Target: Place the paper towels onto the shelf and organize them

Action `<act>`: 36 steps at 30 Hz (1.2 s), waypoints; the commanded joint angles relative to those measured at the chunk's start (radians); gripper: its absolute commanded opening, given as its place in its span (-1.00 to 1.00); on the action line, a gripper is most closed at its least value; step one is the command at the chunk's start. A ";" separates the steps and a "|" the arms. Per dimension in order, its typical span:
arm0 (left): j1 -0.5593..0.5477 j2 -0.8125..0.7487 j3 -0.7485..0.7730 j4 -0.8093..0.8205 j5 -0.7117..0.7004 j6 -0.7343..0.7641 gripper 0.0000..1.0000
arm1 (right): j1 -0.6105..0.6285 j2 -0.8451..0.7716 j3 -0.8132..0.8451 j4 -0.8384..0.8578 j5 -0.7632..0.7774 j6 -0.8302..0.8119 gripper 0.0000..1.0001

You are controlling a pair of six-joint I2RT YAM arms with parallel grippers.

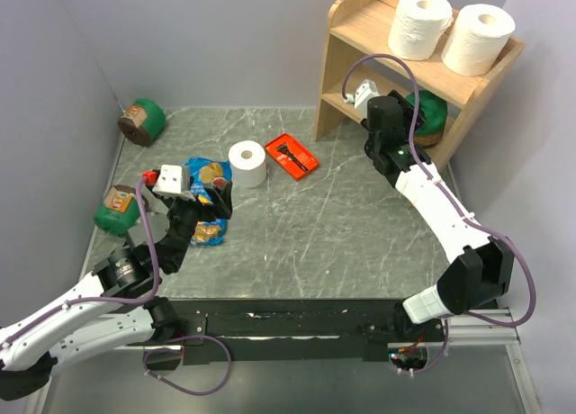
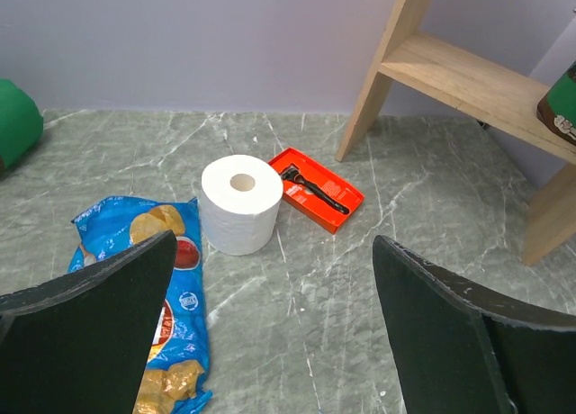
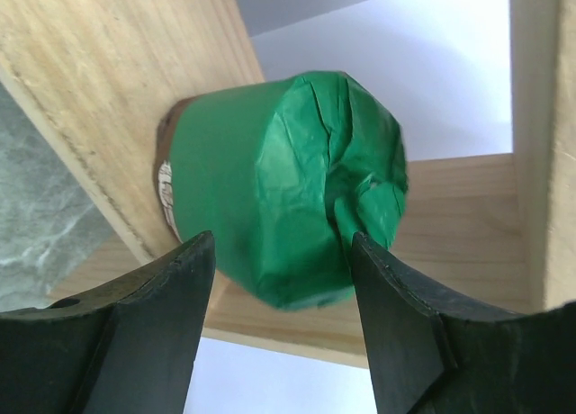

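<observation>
Two white paper towels [image 1: 421, 22] [image 1: 479, 38] stand upright side by side on the top tier of the wooden shelf [image 1: 369, 22]. A third roll [image 1: 247, 163] [image 2: 238, 202] stands upright on the table. My left gripper [image 1: 209, 207] [image 2: 274, 324] hovers open over the table, short of that roll, holding nothing. My right gripper [image 1: 407, 110] [image 3: 281, 243] reaches into the shelf's lower tier [image 3: 117, 90]. It is open, one finger on either side of a green canister [image 3: 279, 180] that stands there on its base.
An orange tray [image 1: 291, 154] [image 2: 319, 189] holding a black tool lies between the loose roll and the shelf. A blue chips bag [image 1: 205, 173] [image 2: 171, 288] lies under my left gripper. Two more green canisters [image 1: 142, 120] [image 1: 117, 210] sit along the left wall.
</observation>
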 commanded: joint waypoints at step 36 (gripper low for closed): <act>0.825 0.207 0.088 -0.274 0.363 -0.553 0.93 | 0.371 -0.634 -0.363 -0.215 -0.591 0.959 0.99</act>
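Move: The green roll set on the lower shelf leans some 6 cm ahead of the right hand, 4 cm to its right and 4 cm below; the red tray is about 12 cm ahead, 31 cm left and 32 cm below. The nearer green roll on the table lies roughly 11 cm ahead of the left hand, 31 cm left and 28 cm below, the farther one 39 cm ahead, 29 cm left, and the chip bag 16 cm ahead, 5 cm left. From the green roll on the shelf, already let go, the right hand eases up a little, then swings back and left out of the shelf by about 18 and 16 cm, sinking at the end, rolling some 60 degrees level and spreading its fingers wider. The open left hand dips, then sweeps left and forward over the chip bag's side towards the green rolls on the table, turning counter-clockwise and tipping down. ##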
